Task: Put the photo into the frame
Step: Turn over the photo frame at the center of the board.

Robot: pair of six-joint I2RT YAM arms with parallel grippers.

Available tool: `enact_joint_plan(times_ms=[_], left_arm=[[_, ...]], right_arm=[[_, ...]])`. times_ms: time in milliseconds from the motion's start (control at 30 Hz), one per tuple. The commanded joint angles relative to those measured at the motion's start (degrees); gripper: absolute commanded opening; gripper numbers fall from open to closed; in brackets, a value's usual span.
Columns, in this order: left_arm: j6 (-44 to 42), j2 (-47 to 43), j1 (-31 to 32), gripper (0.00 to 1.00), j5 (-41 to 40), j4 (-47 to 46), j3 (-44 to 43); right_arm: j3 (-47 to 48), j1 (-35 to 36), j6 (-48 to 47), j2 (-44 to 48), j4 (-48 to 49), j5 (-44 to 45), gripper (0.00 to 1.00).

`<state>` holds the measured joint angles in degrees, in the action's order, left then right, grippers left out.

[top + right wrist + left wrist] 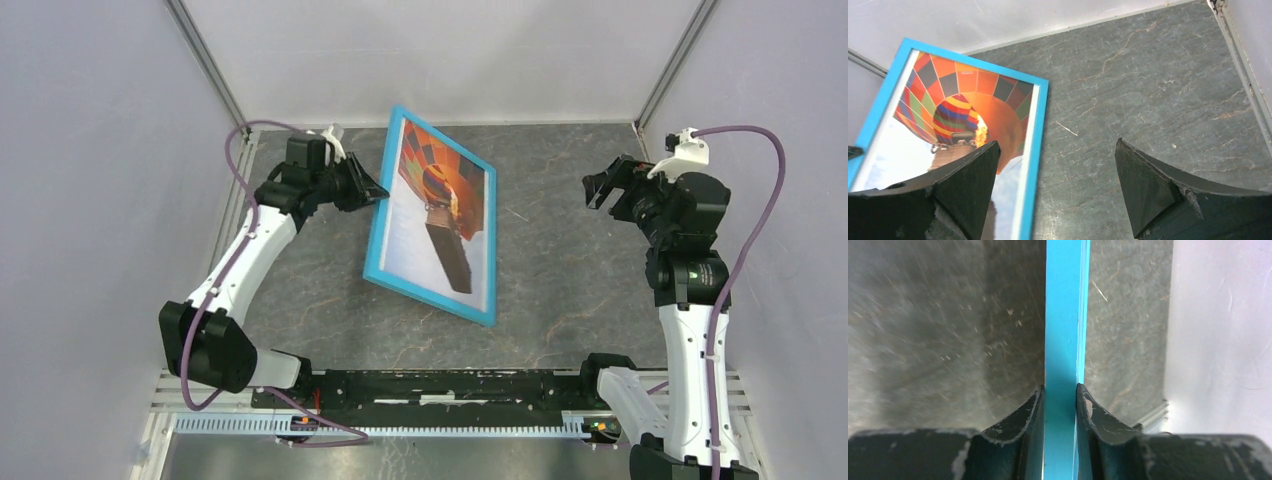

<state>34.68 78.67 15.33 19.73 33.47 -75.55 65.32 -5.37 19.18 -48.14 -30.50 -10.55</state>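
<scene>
The light-blue frame [377, 226] stands tilted near the table's middle with the hot-air balloon photo [443, 205] showing inside it. My left gripper [374, 190] is shut on the frame's left edge; the left wrist view shows both fingers clamped on the blue edge [1063, 340], with the gripper [1060, 396] around it. My right gripper [598, 186] is open and empty, off to the right of the frame above the table. In the right wrist view the frame [1037, 150] and photo [963, 110] lie at the left, apart from the open gripper [1057, 160].
The dark marbled table [570, 260] is walled by pale panels at the back and sides [450, 50]. A black rail with white slotted strip [440, 390] runs along the near edge between the arm bases.
</scene>
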Motion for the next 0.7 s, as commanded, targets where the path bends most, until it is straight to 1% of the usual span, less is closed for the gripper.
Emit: enact_joint_plan(times_ms=[0,233,367,500,567,667], left_arm=[[13.1,-1.7,0.0,0.02,12.4,-15.7,9.1],[18.9,0.2,0.4,0.02,15.0,-27.1,19.3],[19.9,3.2,3.9,0.02,13.7,-32.6,22.0],[21.2,9.7,10.8,0.02,12.4,-40.0,21.0],[21.3,14.1,14.2,0.02,11.6,-42.2,18.6],[23.9,22.0,18.9,0.02,11.7,-46.0,14.2]], right_arm=[[-1.6,-0.1,-0.2,0.4,1.9,-1.3,0.91],[-3.9,-0.1,0.3,0.2,2.5,-2.8,0.91],[-4.9,-0.1,0.9,0.2,3.2,-3.5,0.91],[-4.7,-0.1,1.3,0.0,3.0,-4.2,0.91],[-4.4,-0.1,1.2,0.0,2.7,-4.3,0.91],[-4.2,-0.1,0.9,0.3,2.1,-4.0,0.91]])
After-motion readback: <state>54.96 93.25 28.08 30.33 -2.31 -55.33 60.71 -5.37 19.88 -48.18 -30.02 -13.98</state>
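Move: The left gripper already holds the photo frame by the middle of its raised left edge, photo side up. The frame's middle lies about 9 cm to its right, 3 cm ahead and 12 cm below. The bare tabletop where the frame is being laid is centred roughly 25 cm to its right, 3 cm ahead and 24 cm below. From the right gripper, the frame's middle is some 26 cm left, 9 cm ahead and 22 cm below. Keep the left gripper pinched on the frame's left edge and bring it down and slightly back at first, then sweep it down to the right over the tabletop, about 12 cm each way in all. Tilt the wrist some 25 degrees as the frame leans over. Sink the open right gripper about 3 cm, touching nothing. ##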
